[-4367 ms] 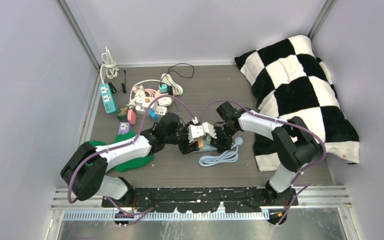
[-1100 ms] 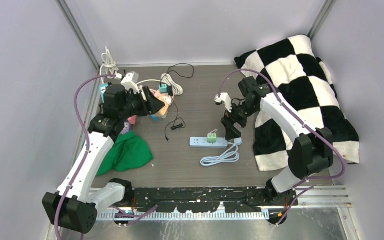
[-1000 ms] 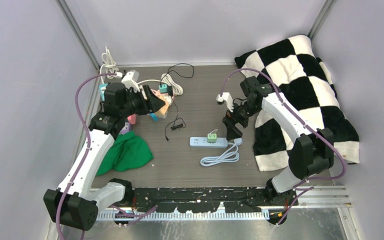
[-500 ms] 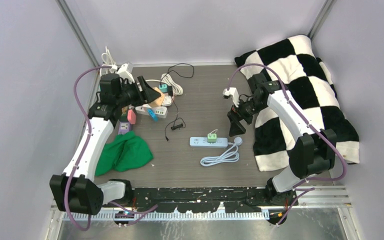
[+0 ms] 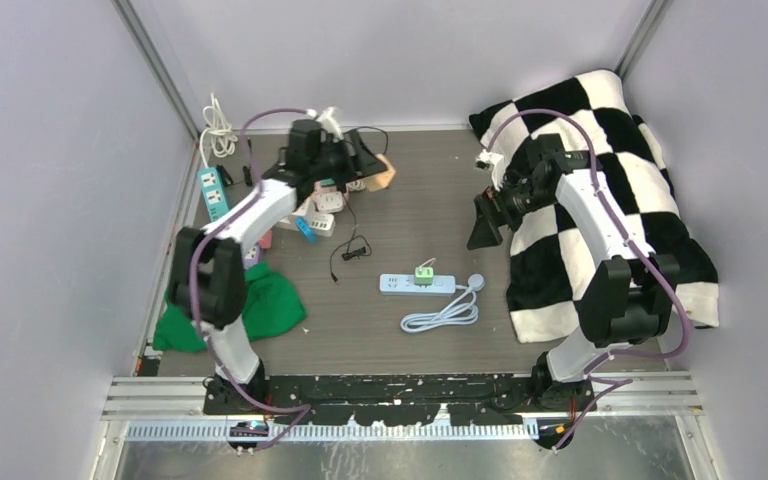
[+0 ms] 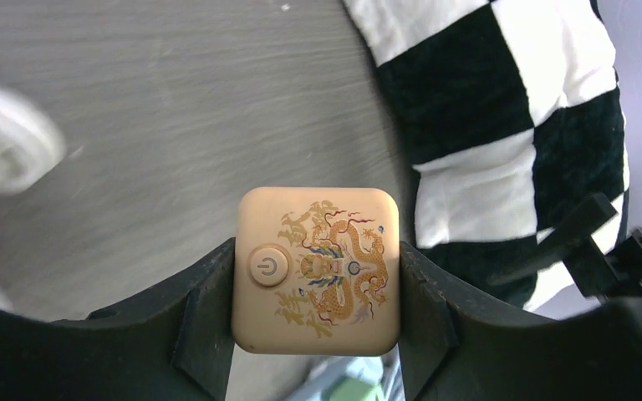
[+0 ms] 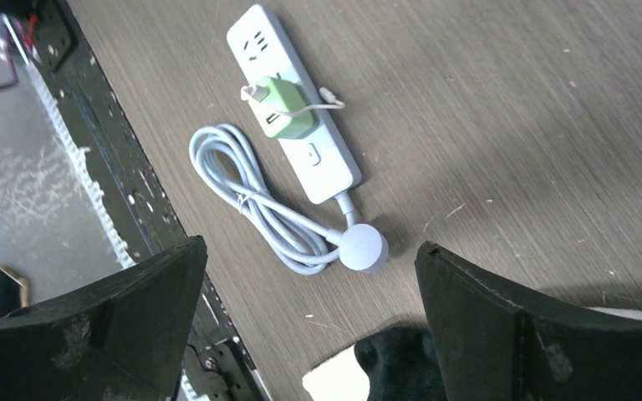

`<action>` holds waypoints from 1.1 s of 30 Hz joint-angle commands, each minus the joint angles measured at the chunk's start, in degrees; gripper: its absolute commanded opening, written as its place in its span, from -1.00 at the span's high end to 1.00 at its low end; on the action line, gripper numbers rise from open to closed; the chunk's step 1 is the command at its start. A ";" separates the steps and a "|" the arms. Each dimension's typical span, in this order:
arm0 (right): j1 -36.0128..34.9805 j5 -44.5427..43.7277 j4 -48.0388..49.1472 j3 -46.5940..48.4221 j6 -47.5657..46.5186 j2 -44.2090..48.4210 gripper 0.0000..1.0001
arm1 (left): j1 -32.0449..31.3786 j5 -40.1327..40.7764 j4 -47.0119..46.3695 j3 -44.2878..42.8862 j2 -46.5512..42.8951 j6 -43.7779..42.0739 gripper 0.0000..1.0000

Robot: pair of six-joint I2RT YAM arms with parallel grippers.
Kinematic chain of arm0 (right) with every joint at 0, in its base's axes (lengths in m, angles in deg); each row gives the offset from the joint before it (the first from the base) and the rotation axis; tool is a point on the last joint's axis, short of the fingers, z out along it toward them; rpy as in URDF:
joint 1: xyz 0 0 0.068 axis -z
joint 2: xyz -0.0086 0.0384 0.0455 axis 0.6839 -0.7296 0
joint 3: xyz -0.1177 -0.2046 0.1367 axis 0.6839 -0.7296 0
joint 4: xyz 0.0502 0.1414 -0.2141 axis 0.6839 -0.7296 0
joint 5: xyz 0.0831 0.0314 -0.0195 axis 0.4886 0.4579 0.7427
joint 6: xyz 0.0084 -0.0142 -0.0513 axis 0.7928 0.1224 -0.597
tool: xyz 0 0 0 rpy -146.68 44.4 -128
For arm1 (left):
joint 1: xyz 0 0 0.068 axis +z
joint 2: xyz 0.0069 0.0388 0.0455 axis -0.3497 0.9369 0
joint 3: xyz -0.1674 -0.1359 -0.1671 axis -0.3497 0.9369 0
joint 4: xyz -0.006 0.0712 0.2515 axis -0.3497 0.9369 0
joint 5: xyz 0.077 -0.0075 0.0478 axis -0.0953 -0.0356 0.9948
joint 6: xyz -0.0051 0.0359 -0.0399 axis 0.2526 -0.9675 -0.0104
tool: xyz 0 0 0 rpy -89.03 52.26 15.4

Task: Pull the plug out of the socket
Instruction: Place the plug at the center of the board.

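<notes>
My left gripper [image 6: 316, 280] is shut on a tan square plug [image 6: 318, 267] that has a dragon print and a power button. In the top view it hangs over the back middle of the table, gripper [image 5: 380, 172] and plug [image 5: 385, 177] together. The light blue socket strip [image 5: 415, 285] lies mid-table with a green plug [image 5: 424, 274] standing in it and its cord coiled beside it. The right wrist view shows the strip [image 7: 292, 117], the green plug [image 7: 280, 110] and the coiled cord [image 7: 259, 200]. My right gripper [image 5: 482, 222] hangs open and empty by the pillow's edge, its jaws wide apart [image 7: 308, 251].
A black-and-white checkered pillow [image 5: 600, 190] fills the right side. A heap of strips, adapters and cords [image 5: 305, 205] lies at the back left with a teal strip [image 5: 214, 195]. A green cloth [image 5: 260, 305] lies near the left front, and a black cable [image 5: 350, 250] lies mid-table.
My left arm has swung from the back left to the back middle, carrying the tan plug. My right gripper has drawn back and to the right, away from the strip, now open.
</notes>
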 commanded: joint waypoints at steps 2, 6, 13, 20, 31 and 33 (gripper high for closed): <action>3.89 5.33 2.24 4.70 6.23 -0.08 -0.99 | -8.64 4.11 -17.47 -13.53 16.11 7.81 1.00; 8.13 7.24 2.74 5.25 7.72 0.25 -0.99 | -11.46 3.42 -25.64 -25.73 30.22 18.05 0.99; 13.21 7.58 5.76 4.97 11.74 0.20 -0.99 | -16.43 10.29 -26.69 -48.48 49.37 24.76 0.99; 14.57 8.02 8.82 3.78 14.60 0.05 -0.99 | -20.41 22.42 -26.36 -66.23 64.28 31.76 0.95; 15.55 6.84 11.70 0.83 16.44 1.94 -0.99 | -22.45 34.75 -19.08 -75.83 71.83 36.51 0.09; 15.58 6.82 12.15 0.50 16.94 2.01 -0.99 | -22.61 34.54 -17.18 -75.92 71.22 36.33 -0.33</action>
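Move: My left hand already grips the orange cube plug. The bare patch of board it goes to, just left of the checkered cloth, lies about 28 cm right, 14 cm ahead and 19 cm below. The green plug on the blue socket strip is some 14 cm right and 12 cm back; the white cable coil is about 18 cm ahead, 4 cm left. From my empty right hand that patch is about 28 cm straight ahead, 14 cm lower. I sweep the orange cube plug quickly right with my left hand, nearly 30 cm, also forward and down about 14 cm each, towards the bare patch beside the cloth; the last few centimetres go almost straight down. My grip holds while the fingertips swing up towards level. My open, empty right hand backs off right and forward some 8 cm, turning clockwise. ##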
